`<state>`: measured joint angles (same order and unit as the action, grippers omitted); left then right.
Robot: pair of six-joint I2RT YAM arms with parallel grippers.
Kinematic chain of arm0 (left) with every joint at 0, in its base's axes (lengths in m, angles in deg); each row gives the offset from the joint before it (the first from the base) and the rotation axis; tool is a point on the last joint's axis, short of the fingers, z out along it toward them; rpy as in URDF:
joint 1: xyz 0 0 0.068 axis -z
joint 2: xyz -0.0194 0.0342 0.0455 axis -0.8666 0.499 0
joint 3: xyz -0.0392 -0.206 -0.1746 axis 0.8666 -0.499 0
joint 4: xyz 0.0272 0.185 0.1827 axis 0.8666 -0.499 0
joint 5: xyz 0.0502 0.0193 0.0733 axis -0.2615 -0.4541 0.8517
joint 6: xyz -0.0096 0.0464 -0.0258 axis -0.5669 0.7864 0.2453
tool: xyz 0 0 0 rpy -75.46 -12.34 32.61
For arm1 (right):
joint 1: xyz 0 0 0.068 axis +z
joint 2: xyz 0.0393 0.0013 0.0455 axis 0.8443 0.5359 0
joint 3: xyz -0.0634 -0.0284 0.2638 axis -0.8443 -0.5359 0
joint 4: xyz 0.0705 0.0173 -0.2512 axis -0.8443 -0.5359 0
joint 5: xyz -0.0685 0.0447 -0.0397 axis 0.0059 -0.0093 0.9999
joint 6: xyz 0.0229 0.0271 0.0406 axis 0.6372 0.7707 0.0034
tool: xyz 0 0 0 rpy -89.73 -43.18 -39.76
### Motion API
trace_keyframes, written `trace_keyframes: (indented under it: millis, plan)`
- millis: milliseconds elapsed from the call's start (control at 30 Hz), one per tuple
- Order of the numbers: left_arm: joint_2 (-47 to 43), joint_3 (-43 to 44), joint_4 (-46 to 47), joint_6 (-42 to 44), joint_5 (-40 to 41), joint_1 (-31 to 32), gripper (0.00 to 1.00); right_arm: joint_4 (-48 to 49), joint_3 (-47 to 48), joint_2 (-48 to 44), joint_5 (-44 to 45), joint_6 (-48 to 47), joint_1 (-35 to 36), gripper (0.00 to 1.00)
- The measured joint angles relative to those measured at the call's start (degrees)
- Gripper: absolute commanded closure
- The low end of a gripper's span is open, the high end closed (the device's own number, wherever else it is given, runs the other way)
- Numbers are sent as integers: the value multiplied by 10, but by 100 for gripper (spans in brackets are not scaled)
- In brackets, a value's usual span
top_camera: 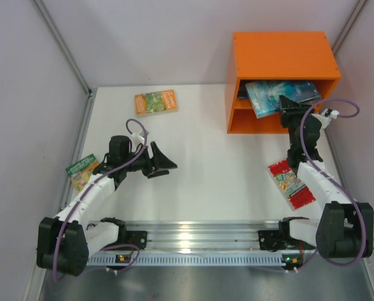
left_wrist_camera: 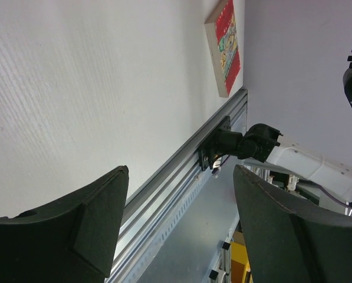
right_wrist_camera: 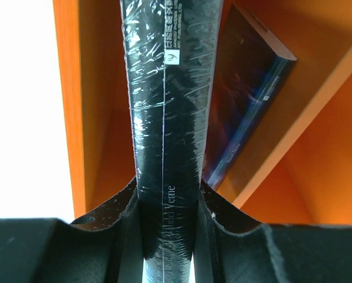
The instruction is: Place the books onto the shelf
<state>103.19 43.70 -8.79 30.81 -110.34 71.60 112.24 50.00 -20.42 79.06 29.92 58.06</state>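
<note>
The orange shelf [top_camera: 280, 56] stands at the back right. My right gripper [top_camera: 288, 108] is at its open front, shut on a pale teal book [top_camera: 269, 97] that pokes tilted into the upper compartment. In the right wrist view the right gripper [right_wrist_camera: 168, 183] clamps that book's dark wrapped spine [right_wrist_camera: 167, 88]. A dark blue-purple book [right_wrist_camera: 246, 100] lies flat inside beside it. An orange-green book [top_camera: 155, 101], a green book [top_camera: 81, 169] and a red book [top_camera: 291, 184] lie flat on the table. My left gripper [top_camera: 165, 164] hovers open and holds nothing; its view, past the left gripper [left_wrist_camera: 181, 177], shows the red book [left_wrist_camera: 226, 44].
The white table [top_camera: 205, 144] is walled by pale panels on the left, back and right. A metal rail [top_camera: 199, 232] carrying both arm bases runs along the near edge. The right arm's base joint [left_wrist_camera: 246, 144] shows in the left wrist view.
</note>
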Motion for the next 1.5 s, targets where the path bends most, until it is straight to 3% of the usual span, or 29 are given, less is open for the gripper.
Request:
trace_keyframes:
  millis: [800,1500]
  plan:
    - [-5,-1,-6,6,-19,0,24,107,106,208,124,-1,92,100]
    - [-6,-2,-13,11,-19,0,25,110,158,259,167,32,106,100]
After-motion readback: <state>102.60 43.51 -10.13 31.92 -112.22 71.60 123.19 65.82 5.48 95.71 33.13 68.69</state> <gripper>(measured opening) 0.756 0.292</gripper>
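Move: The right hand holds the blue book by its spine at the upper shelf opening. Its goal, the space over the purple book, lies some 10 cm ahead, 6 cm left and 3 cm below. The purple book lies about 10 cm ahead, 7 cm left and 5 cm below; the shelf's left wall is roughly 9 cm ahead and 16 cm left. That space is about 30 cm ahead of the left hand, 37 cm to its right and 10 cm higher. Forward about 10 cm into the upper compartment, the right arm carries the blue book in over the purple one, sliding some 4 cm left mainly early on. It sinks about 3 cm on the way, then lifts a little at the end with a slight clockwise turn, the fingers keeping their grip on the spine throughout. ##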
